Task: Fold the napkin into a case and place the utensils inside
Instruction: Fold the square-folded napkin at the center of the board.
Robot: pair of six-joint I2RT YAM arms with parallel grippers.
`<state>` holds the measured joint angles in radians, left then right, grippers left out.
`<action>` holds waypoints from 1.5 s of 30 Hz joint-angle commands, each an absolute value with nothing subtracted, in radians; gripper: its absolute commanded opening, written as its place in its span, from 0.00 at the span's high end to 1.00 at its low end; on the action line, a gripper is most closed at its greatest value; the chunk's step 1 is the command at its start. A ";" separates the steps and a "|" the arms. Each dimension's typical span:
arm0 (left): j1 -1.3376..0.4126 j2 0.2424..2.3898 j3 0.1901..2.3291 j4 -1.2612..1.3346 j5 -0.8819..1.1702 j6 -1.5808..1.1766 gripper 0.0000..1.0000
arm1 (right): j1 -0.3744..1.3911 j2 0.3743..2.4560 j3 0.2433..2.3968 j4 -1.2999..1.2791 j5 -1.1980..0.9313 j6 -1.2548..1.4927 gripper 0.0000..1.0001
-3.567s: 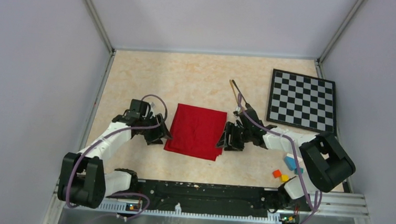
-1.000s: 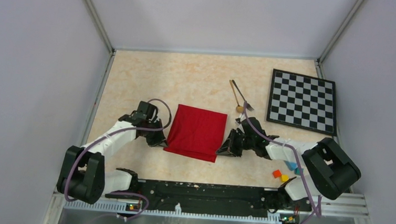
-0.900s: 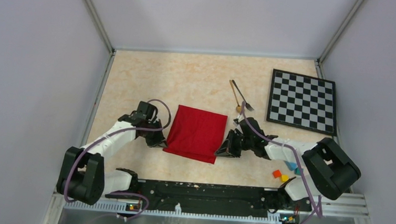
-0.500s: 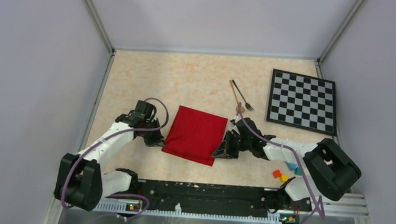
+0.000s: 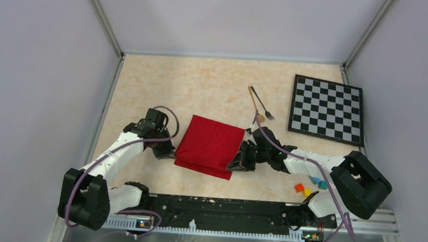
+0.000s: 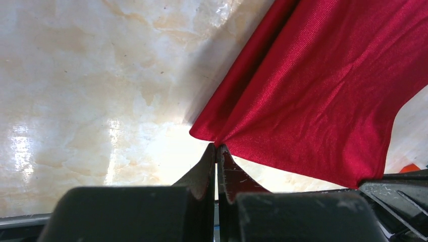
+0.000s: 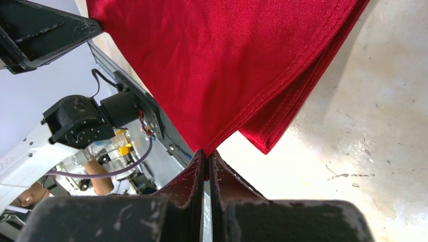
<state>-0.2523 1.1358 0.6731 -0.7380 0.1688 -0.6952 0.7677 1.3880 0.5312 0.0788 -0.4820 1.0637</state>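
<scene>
The deep-red napkin (image 5: 209, 146) lies folded in the middle of the table, its near edge lifted. My left gripper (image 5: 171, 152) is shut on the napkin's near left corner (image 6: 217, 142). At the near right corner (image 7: 207, 146), my right gripper (image 5: 236, 162) is shut on the cloth's top layer, with lower layers (image 7: 282, 121) hanging beneath. The gold spoon (image 5: 255, 104) and dark fork (image 5: 264, 106) lie side by side on the table beyond the napkin, left of the board.
A black-and-white checkered board (image 5: 327, 108) sits at the far right. Small coloured blocks (image 5: 307, 186) lie near the right arm's base. Grey walls close the table on three sides. A black rail (image 5: 222, 210) runs along the near edge.
Both grippers have shifted with the napkin's near corners; the cloth's near edge has lifted and it has slid slightly left. The utensils have not moved.
</scene>
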 commanded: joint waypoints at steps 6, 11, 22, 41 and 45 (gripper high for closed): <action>-0.256 1.188 0.662 -0.733 0.147 -0.730 1.00 | 0.782 1.440 0.523 0.150 -0.467 1.073 1.00; -0.256 1.189 0.651 -0.730 0.175 -0.738 1.00 | 0.782 1.449 0.507 0.160 -0.461 1.073 1.00; -0.256 1.188 0.633 -0.730 0.234 -0.741 1.00 | 0.780 1.468 0.503 0.154 -0.444 1.066 1.00; -0.259 1.183 0.641 -0.759 0.242 -0.731 0.93 | 0.761 1.430 0.484 0.112 -0.418 1.042 1.00; -0.259 1.158 0.652 -0.819 0.240 -0.723 0.67 | 0.761 1.412 0.500 0.047 -0.424 1.003 0.86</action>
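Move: The left hand holds the upper layer's near-left corner; the lower layer's near-left corner lies about 2 cm back and 2 cm below it, straight in line. The right hand holds the near-right corner, with the lower layer's near-right corner some 3 cm back, 1 cm right and 3 cm below. From the right hand, the spoon lies about 24 cm ahead and 8 cm right, and the fork 25 cm ahead and 10 cm right. Both hands lower the napkin's pinched edge 2–3 cm onto the lower layer, the left drawing back 2 cm, then opening. ##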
